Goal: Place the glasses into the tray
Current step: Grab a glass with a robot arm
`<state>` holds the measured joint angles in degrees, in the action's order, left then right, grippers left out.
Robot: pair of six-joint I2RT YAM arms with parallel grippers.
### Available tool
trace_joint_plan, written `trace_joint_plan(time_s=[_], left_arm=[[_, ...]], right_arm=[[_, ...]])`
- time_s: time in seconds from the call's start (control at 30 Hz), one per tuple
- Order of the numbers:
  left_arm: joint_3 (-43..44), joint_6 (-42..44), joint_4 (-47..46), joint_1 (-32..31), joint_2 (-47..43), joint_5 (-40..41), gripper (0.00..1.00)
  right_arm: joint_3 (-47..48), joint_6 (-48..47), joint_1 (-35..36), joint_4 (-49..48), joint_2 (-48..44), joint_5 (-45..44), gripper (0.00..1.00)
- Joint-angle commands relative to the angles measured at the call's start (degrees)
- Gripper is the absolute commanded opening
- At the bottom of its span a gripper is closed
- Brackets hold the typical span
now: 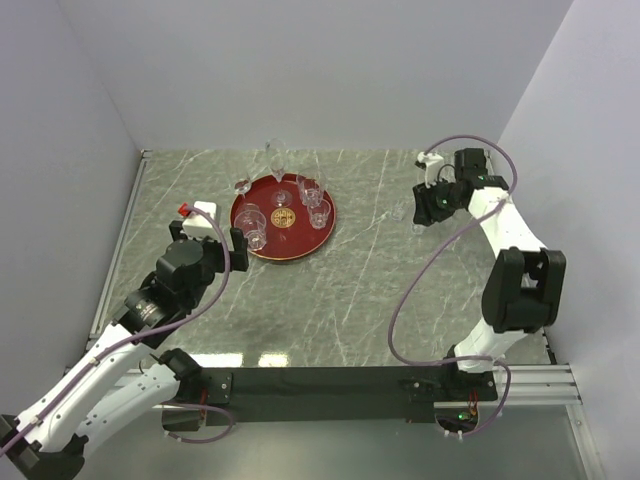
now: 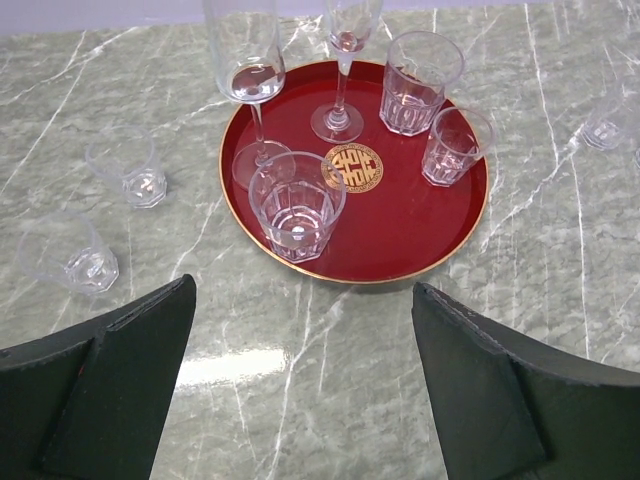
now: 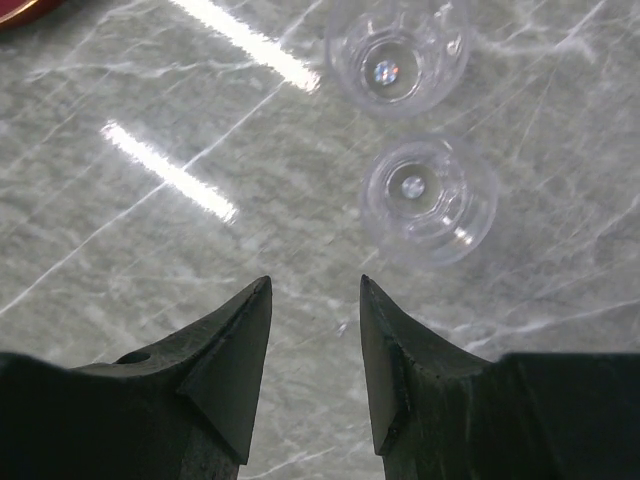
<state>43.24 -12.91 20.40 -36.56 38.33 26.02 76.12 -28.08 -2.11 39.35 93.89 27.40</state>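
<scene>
The round dark-red tray point(image 1: 300, 242) point(image 2: 400, 230) lies left of the table's middle. Several clear glasses stand on it: a wide tumbler point(image 2: 296, 205) at its near rim, two tumblers point(image 2: 420, 82) point(image 2: 455, 145) on its right side, and two stemmed ones point(image 2: 340, 60) point(image 2: 250, 80) at the back. Two small tumblers point(image 2: 128, 165) point(image 2: 70, 252) stand on the marble left of the tray. My left gripper point(image 2: 302, 290) point(image 1: 210, 238) hangs wide open just short of the tray's near rim, holding nothing. Far right, my right gripper point(image 3: 315, 282) point(image 1: 430, 205) is open and empty, with two small glasses point(image 3: 428, 200) point(image 3: 398, 50) just beyond its tips.
The tabletop point(image 1: 380, 280) is grey-green veined marble, closed in by pale walls on the left, back and right. A metal strip point(image 1: 122, 235) runs along its left edge. Another small glass point(image 2: 605, 125) stands well to the right of the tray.
</scene>
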Motion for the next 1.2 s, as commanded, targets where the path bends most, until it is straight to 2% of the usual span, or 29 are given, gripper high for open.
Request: trace_joint_plan(time_s=[0.0,0.23,0.6,0.73,0.77,0.97,1.17], left_arm=[[-0.26,0.78,-1.95,0.61,-0.88,0.61,0.95],[-0.44,0.69,-2.12,1.57,-1.59,0.26,0.95],[-0.44,0.60,-2.12,2.01,-1.15,-0.18,0.94],[-0.44,0.60,-2.12,2.19,-1.41,-0.27,0.94],[-0.35,0.60,-2.12,2.19,-1.41,-0.36,0.94],[-0.53,0.51,-2.12,2.37,-2.03,-0.27,0.94],[-0.62,0.51,-2.12,2.37,-2.64,-0.01,0.94]], right_arm=[[5.53,-1.46,1.84,2.04,3.05,-4.89,0.48],[8.70,-1.72,5.01,1.26,8.85,-10.87,0.48],[6.24,-0.49,7.38,-2.70,12.46,-17.37,0.46],[4.83,-0.23,8.00,-4.11,12.20,-18.78,0.29],[4.66,-0.14,8.00,-4.11,12.20,-18.87,0.22],[3.43,-0.14,8.09,-4.20,11.41,-18.79,0.03],[1.67,-3.12,8.09,-1.57,6.93,-16.59,0.00]])
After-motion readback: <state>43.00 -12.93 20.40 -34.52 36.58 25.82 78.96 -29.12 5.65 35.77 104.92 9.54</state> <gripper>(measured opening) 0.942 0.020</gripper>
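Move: The nearer of the two glasses still standing on the right side lies about 5 cm ahead of the right hand, some 1 cm to its right and roughly 9 cm below. The other stands about 6 cm farther out than that glass and 6 cm to its left, again some 9 cm below the hand. From the left hand the nearer glass is about 15 cm ahead, roughly 53 cm to the right and 20 cm lower. Down about 6 cm, with some 3 cm forward taken mostly early on, the right hand sinks to the nearer glass, its fingers swinging about 15 degrees from slanting left towards straight down. Once low, the half-open fingers close almost fully and pinch the glass's thin wall at the rim, on its back-left side. ##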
